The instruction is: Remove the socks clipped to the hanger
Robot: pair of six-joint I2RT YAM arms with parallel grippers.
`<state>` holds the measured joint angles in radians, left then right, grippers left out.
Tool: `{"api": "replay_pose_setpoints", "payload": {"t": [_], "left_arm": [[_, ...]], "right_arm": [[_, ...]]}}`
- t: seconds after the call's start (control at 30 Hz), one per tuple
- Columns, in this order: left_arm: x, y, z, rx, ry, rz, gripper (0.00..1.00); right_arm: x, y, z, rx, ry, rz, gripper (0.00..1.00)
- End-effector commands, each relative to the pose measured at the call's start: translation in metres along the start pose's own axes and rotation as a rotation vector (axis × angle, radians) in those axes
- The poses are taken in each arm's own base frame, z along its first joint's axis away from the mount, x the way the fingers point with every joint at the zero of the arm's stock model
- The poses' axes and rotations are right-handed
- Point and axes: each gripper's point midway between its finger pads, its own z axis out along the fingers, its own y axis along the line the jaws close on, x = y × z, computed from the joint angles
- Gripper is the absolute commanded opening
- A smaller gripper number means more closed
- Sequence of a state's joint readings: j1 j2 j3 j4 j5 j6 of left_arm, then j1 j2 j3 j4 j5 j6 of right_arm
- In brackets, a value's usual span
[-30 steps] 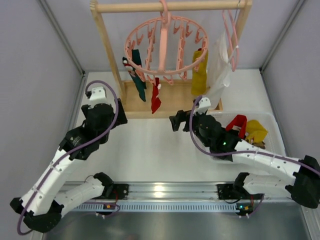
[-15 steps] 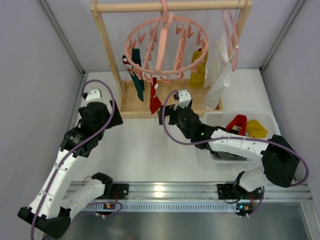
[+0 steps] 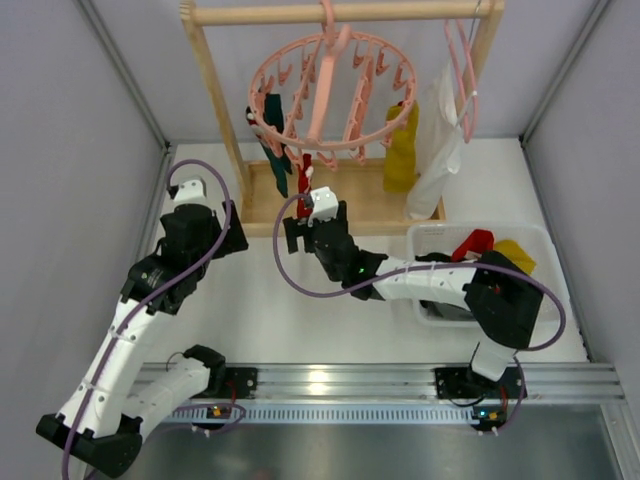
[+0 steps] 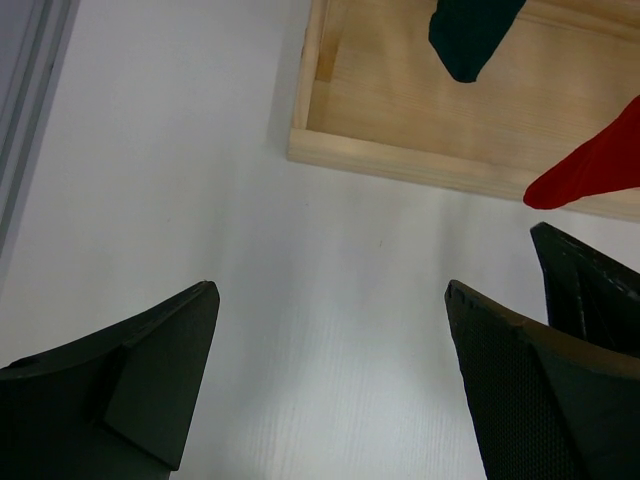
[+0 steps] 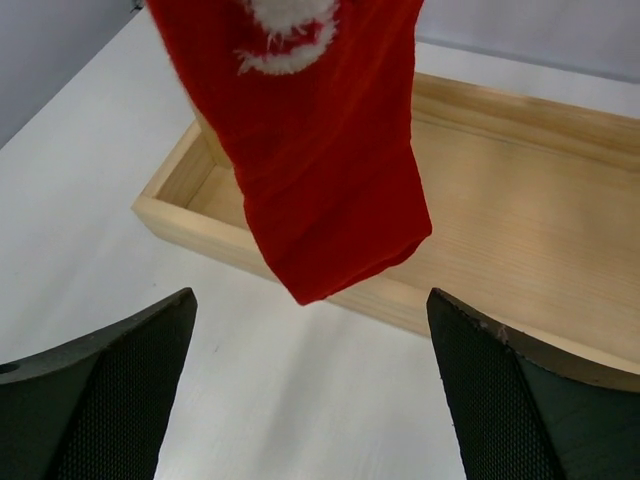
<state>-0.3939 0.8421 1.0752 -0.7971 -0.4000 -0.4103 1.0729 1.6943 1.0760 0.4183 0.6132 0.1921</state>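
The round pink hanger [image 3: 325,95] hangs from the wooden rail. Three socks are clipped to it: a dark teal one [image 3: 275,165], a red one [image 3: 303,190] and a mustard-yellow one [image 3: 400,150]. My right gripper [image 3: 305,225] is open just below the red sock [image 5: 310,150], whose toe hangs above the gap between the fingers [image 5: 110,400]; nothing is held. The sock has a white fuzzy mark [image 5: 290,30]. My left gripper [image 3: 225,238] is open over the white table, left of the rack. The left wrist view shows the teal sock [image 4: 470,35] and the red toe [image 4: 590,170].
The rack stands on a wooden tray base [image 5: 500,230] with a raised lip [image 4: 400,165]. A white cloth [image 3: 440,140] hangs on a thin pink clothes hanger [image 3: 465,80] at the right. A clear bin [image 3: 545,240] holds a red sock [image 3: 475,243] and a yellow sock [image 3: 515,255].
My right arm has swung left from beside the bin to under the red sock. The left arm has hardly moved. The hanger has swayed slightly.
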Motion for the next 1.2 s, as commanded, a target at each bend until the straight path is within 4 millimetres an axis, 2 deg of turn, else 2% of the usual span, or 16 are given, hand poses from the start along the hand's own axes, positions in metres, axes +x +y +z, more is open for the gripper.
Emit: {"api": "replay_pose_setpoints", "payload": {"t": [0.0, 0.07, 0.2, 0.23, 0.47, 0.57, 0.6, 0.63, 0.83, 0.87, 0.9, 0.97, 1.0, 1.07, 1.1, 1.17], "left_arm": [[-0.012, -0.006, 0.0, 0.036, -0.047, -0.01, 0.99], [-0.012, -0.007, -0.001, 0.043, -0.052, -0.013, 0.98], [-0.013, -0.008, -0.003, 0.058, -0.058, -0.019, 0.98], [-0.013, -0.007, -0.004, 0.058, -0.057, -0.02, 0.98], [-0.013, -0.01, -0.004, 0.076, -0.06, -0.025, 0.98], [-0.014, -0.011, -0.005, 0.083, -0.061, -0.024, 0.98], [-0.014, -0.011, -0.006, 0.083, -0.065, -0.026, 0.99], [-0.015, -0.011, -0.006, 0.085, -0.066, -0.028, 0.98], [-0.017, -0.016, -0.009, 0.116, -0.071, -0.035, 0.98], [-0.021, -0.019, -0.012, 0.131, -0.078, -0.045, 0.98], [-0.022, -0.023, -0.015, 0.154, -0.078, -0.052, 0.98], [-0.034, -0.03, -0.026, 0.2, -0.102, -0.081, 0.98], [-0.038, -0.037, -0.032, 0.241, -0.105, -0.092, 0.99], [-0.056, -0.046, -0.046, 0.293, -0.135, -0.128, 0.99], [-0.062, -0.05, -0.05, 0.313, -0.139, -0.143, 0.99], [-0.072, -0.063, -0.055, 0.362, -0.133, -0.172, 0.99]], "right_arm": [[-0.032, -0.001, 0.012, 0.123, -0.119, 0.072, 0.92], [-0.021, -0.008, 0.02, 0.185, -0.115, 0.062, 0.91], [-0.021, -0.004, 0.034, 0.212, -0.149, 0.04, 0.86], [-0.014, -0.003, 0.04, 0.218, -0.144, 0.026, 0.85], [-0.014, -0.003, 0.06, 0.232, -0.216, 0.034, 0.75], [-0.018, -0.007, 0.066, 0.257, -0.246, 0.03, 0.61], [-0.018, -0.007, 0.066, 0.261, -0.252, 0.032, 0.5], [-0.017, -0.009, 0.067, 0.269, -0.259, 0.038, 0.45], [-0.03, -0.02, 0.05, 0.28, -0.304, 0.046, 0.06], [-0.025, -0.023, 0.046, 0.281, -0.297, 0.036, 0.01], [-0.034, -0.026, 0.04, 0.278, -0.316, 0.051, 0.0], [-0.03, -0.025, 0.029, 0.264, -0.307, 0.016, 0.0], [-0.039, -0.023, 0.021, 0.253, -0.319, 0.015, 0.0], [-0.029, -0.017, 0.005, 0.236, -0.304, -0.019, 0.0], [-0.039, -0.015, -0.005, 0.218, -0.325, 0.002, 0.0], [-0.028, -0.009, -0.02, 0.189, -0.303, -0.006, 0.0]]}}
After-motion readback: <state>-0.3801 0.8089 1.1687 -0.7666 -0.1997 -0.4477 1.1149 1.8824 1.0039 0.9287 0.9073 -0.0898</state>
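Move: The red sock hangs from the hanger's near side, its middle some 7 cm ahead of the right hand, 2 cm to its left and about 3 cm above, its toe end reaching down to finger height. The green sock hangs roughly 7 cm beyond and 6 cm left of the red one; the yellow sock is about 10 cm ahead of the right hand and 12 cm to its right. From the left hand, the red sock lies about 7 cm ahead, 13 cm right and slightly lower. Forward some 6 cm and at first dipping nearly 4 cm, the open right hand reaches around the red sock's lower end, swings about 15 degrees clockwise and tips up; its fingers shut and pinch the toe, then pull it back about 4 cm and 3 cm right. The left hand, still open and empty, mostly waits, then rises 5 cm and shifts right towards the hanger. ##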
